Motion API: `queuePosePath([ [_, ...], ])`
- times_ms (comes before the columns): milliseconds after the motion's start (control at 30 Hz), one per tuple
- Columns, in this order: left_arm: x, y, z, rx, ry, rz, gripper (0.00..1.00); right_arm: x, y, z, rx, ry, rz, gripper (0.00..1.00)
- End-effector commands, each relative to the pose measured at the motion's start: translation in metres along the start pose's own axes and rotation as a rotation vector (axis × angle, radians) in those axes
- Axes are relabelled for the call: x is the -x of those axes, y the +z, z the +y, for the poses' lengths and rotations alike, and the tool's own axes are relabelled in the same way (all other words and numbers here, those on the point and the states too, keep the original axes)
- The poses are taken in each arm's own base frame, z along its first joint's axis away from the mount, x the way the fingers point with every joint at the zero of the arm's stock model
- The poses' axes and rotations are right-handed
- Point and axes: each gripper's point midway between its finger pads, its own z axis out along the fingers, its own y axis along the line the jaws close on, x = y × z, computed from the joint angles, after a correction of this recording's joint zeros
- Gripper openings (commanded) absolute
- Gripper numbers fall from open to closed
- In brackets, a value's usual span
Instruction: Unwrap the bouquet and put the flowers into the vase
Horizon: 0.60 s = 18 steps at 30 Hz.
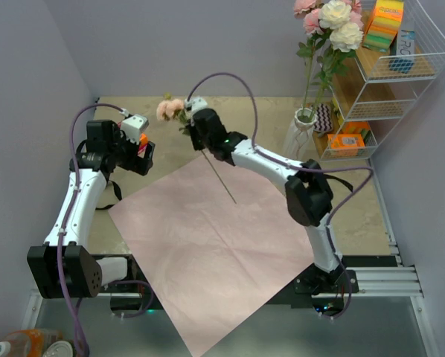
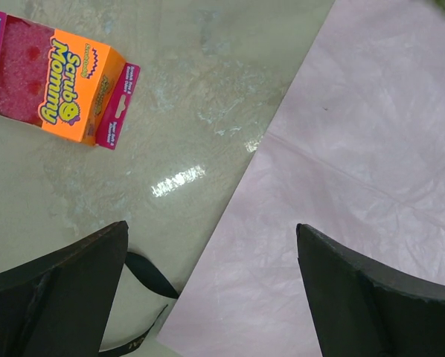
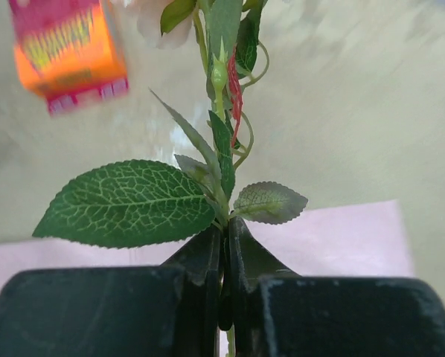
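Observation:
My right gripper [image 3: 226, 227] is shut on the green stem of a flower [image 3: 221, 141], just below its leaves. In the top view that gripper [image 1: 195, 134] holds the rose above the table, its peach-pink head [image 1: 170, 109] at the far side and its stem [image 1: 224, 184] slanting down over the paper. The bouquet's paper [image 1: 215, 245] lies unfolded flat, pale pink side up. The white vase [image 1: 303, 132] stands at the back right with pink and white roses [image 1: 333, 26] in it. My left gripper [image 2: 211, 227] hangs open over the paper's left edge with nothing between its jaws.
A black ribbon [image 2: 152, 275] lies on the table beside the paper's corner. An orange Scrub Mommy box [image 2: 62, 78] sits at the left. A white wire rack [image 1: 401, 67] with boxes stands at the back right, close to the vase.

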Motion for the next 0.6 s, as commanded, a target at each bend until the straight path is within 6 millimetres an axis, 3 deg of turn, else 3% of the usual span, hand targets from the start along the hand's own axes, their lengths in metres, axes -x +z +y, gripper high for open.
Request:
queuePosePath([
  [0, 0.012, -0.007, -0.008, -0.072, 0.043, -0.045, 0.99, 0.185, -0.111, -0.080, -0.062, 0.132, -0.426, 0.00],
  [33, 0.011, -0.007, -0.010, -0.078, 0.049, -0.043, 1.00, 0.212, -0.142, -0.091, -0.066, 0.136, -0.498, 0.00],
  [100, 0.008, -0.006, -0.010, -0.076, 0.050, -0.039, 1.00, 0.242, -0.178, -0.113, -0.106, 0.112, -0.599, 0.00],
  [133, 0.007, -0.006, -0.009, -0.074, 0.052, -0.037, 1.00, 0.263, -0.216, -0.122, -0.134, 0.111, -0.681, 0.00],
  [167, 0.006, -0.005, -0.009, -0.074, 0.052, -0.033, 1.00, 0.261, -0.225, -0.133, -0.168, 0.097, -0.690, 0.00],
  [200, 0.005, -0.004, -0.009, -0.075, 0.049, -0.032, 0.99, 0.281, -0.253, -0.141, -0.206, 0.073, -0.802, 0.00],
  [267, 0.005, -0.004, -0.010, -0.079, 0.050, -0.032, 0.99, 0.280, -0.294, -0.163, -0.300, 0.061, -0.898, 0.00],
  [300, 0.005, -0.005, -0.010, -0.079, 0.049, -0.033, 0.99, 0.292, -0.322, -0.171, -0.352, 0.039, -1.010, 0.00],
  [333, 0.005, -0.004, -0.010, -0.080, 0.048, -0.032, 0.99, 0.292, -0.339, -0.177, -0.387, 0.031, -1.068, 0.00],
  [367, 0.005, -0.004, -0.011, -0.082, 0.047, -0.033, 1.00, 0.287, -0.369, -0.187, -0.437, 0.046, -1.193, 0.00],
  [467, 0.004, -0.004, -0.011, -0.084, 0.049, -0.032, 0.99, 0.279, -0.405, -0.213, -0.597, 0.011, -1.290, 0.00],
  [567, 0.004, -0.003, -0.011, -0.085, 0.053, -0.032, 0.99, 0.278, -0.425, -0.230, -0.701, 0.002, -1.341, 0.00],
])
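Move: The right hand already holds the last flower by its stem, some 13 cm over the table. The vase stands about 32 cm to this hand's right and 3 cm ahead, its middle 2 cm lower; the flower heads in it are about 33 cm right, 5 cm ahead and 38 cm up. The orange box is roughly 48 cm right, 5 cm ahead. From the idle left hand the vase lies about 45 cm right and 14 cm ahead. Keeping the stem pinched between shut fingers, the right hand sweeps quickly up some 43 cm and about 30 cm to the right, to high above the vase and towards the flower heads in it. It goes a little forward at first, then draws back, while the wrist tilts the fingers upward by roughly 65 degrees, swinging the stem upright. ##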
